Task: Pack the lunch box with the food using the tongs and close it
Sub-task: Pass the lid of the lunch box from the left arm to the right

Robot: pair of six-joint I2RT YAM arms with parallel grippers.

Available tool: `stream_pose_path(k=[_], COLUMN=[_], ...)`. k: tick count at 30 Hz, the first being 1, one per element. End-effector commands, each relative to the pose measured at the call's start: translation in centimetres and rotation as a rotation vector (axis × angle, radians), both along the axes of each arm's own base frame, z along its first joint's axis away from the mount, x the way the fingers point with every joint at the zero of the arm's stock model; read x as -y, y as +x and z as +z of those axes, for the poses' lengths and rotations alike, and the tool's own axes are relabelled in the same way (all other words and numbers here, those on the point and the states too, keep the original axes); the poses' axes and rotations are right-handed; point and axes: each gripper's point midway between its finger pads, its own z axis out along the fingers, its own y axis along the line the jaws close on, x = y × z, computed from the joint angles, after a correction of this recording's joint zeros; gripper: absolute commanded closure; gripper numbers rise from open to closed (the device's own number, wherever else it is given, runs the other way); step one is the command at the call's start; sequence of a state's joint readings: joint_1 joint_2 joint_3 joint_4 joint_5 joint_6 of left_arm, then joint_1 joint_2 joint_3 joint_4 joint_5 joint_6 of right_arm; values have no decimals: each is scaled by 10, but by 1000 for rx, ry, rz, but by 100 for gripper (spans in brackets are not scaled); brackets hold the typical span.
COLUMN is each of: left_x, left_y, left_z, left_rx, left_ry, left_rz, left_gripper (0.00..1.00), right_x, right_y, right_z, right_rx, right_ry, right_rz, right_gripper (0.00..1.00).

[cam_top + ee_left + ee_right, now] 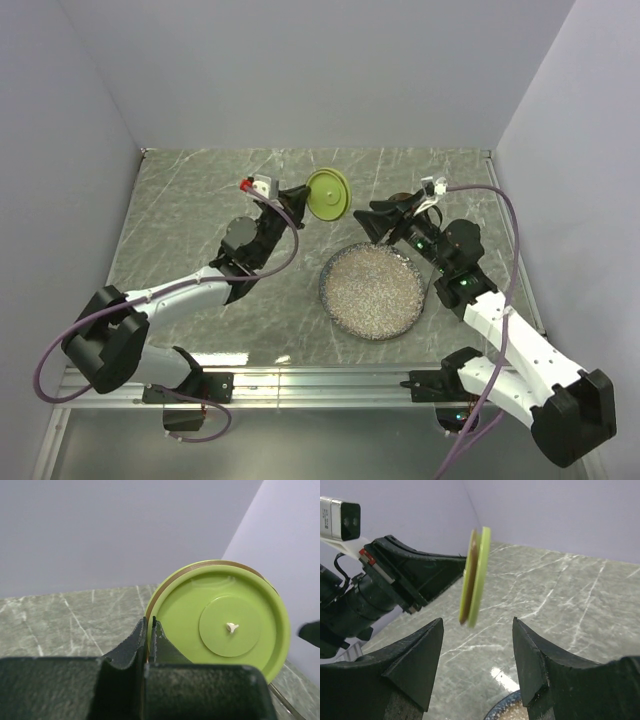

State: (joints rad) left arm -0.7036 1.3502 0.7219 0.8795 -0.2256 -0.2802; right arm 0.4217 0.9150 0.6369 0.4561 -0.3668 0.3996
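Note:
My left gripper [303, 199] is shut on the rim of the lunch box's flat lime-green lid [328, 194], holding it on edge in the air above the table's far middle. The left wrist view shows the lid [225, 625] face-on, with its rim pinched between the closed fingertips [149, 624]. My right gripper [376, 224] stands open to the right of the lid, pointing at it, with nothing between its fingers. From the right wrist the lid [476, 575] appears edge-on, beyond the open gripper [477, 623]. The steel tin, the food and the tongs are out of view.
A large speckled grey plate [331, 276] lies on the marble table between the arms, below the right gripper; its rim [506, 707] shows under the right fingers. Something small and brownish [403, 197] peeks out behind the right gripper. Walls enclose the table.

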Motion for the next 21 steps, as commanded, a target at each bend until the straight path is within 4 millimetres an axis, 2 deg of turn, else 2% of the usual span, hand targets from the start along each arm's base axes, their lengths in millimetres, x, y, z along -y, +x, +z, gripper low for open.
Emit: stream_pose_path(k=[1,7,11,14,15,16,19,21], left_x=[2,17,24,28,29,30,36,39], left_y=[-12,-15,-20,-21,-21,-22,-23,-21], left_z=[35,34,35,36,34,35,35,44], left_rx=[87,88,91,87,83,85,59,46], left_ry=[-70,-45,-43,-38,-34,-36,-12,-10], left_rz=[0,-3,-26,-41,-49,-57,-85,-89], left_gripper=[100,100,100,100,100,100,100,100], right_x=[-11,-22,-30,-36,-38,-41,-43,-40], right_y=[-3,1,8,13,14,17,25,30], right_z=[43,41,33,26,25,18,7,-1], right_rx=[120,123,105,102,102,86,96,95], right_ry=[41,17,-17,-53,-63,-84,-157,-187], right_rz=[29,55,59,73,76,79,72,45], right_gripper=[36,36,37,52,60,63,83,94])
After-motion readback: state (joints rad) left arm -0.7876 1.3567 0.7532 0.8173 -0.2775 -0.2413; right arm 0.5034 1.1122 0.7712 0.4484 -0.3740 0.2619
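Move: About 8 cm to the right hand's left, 6 cm ahead and just above its level, the lid stands on edge, gripped by the left fingers at its far rim. Counted from the right hand, the lunch box is some 17 cm ahead, 12 cm right and 25 cm down; the plate's middle is 5 cm back, 4 cm right and nearly 30 cm down. From the left hand, the lid's middle is 4 cm right and 3 cm back, and the waiting right gripper 13 cm right and 9 cm back. Reaching left about 4 cm and forward 2 cm, the right hand brings its open fingers around the near rim of the lid, then closes them late to about half their starting gap and pinches it just below mid-height, rolling slightly. The left hand keeps its grip, carrying the lid some 2.5 cm right and 2 cm back to meet the right, then all but stops. ##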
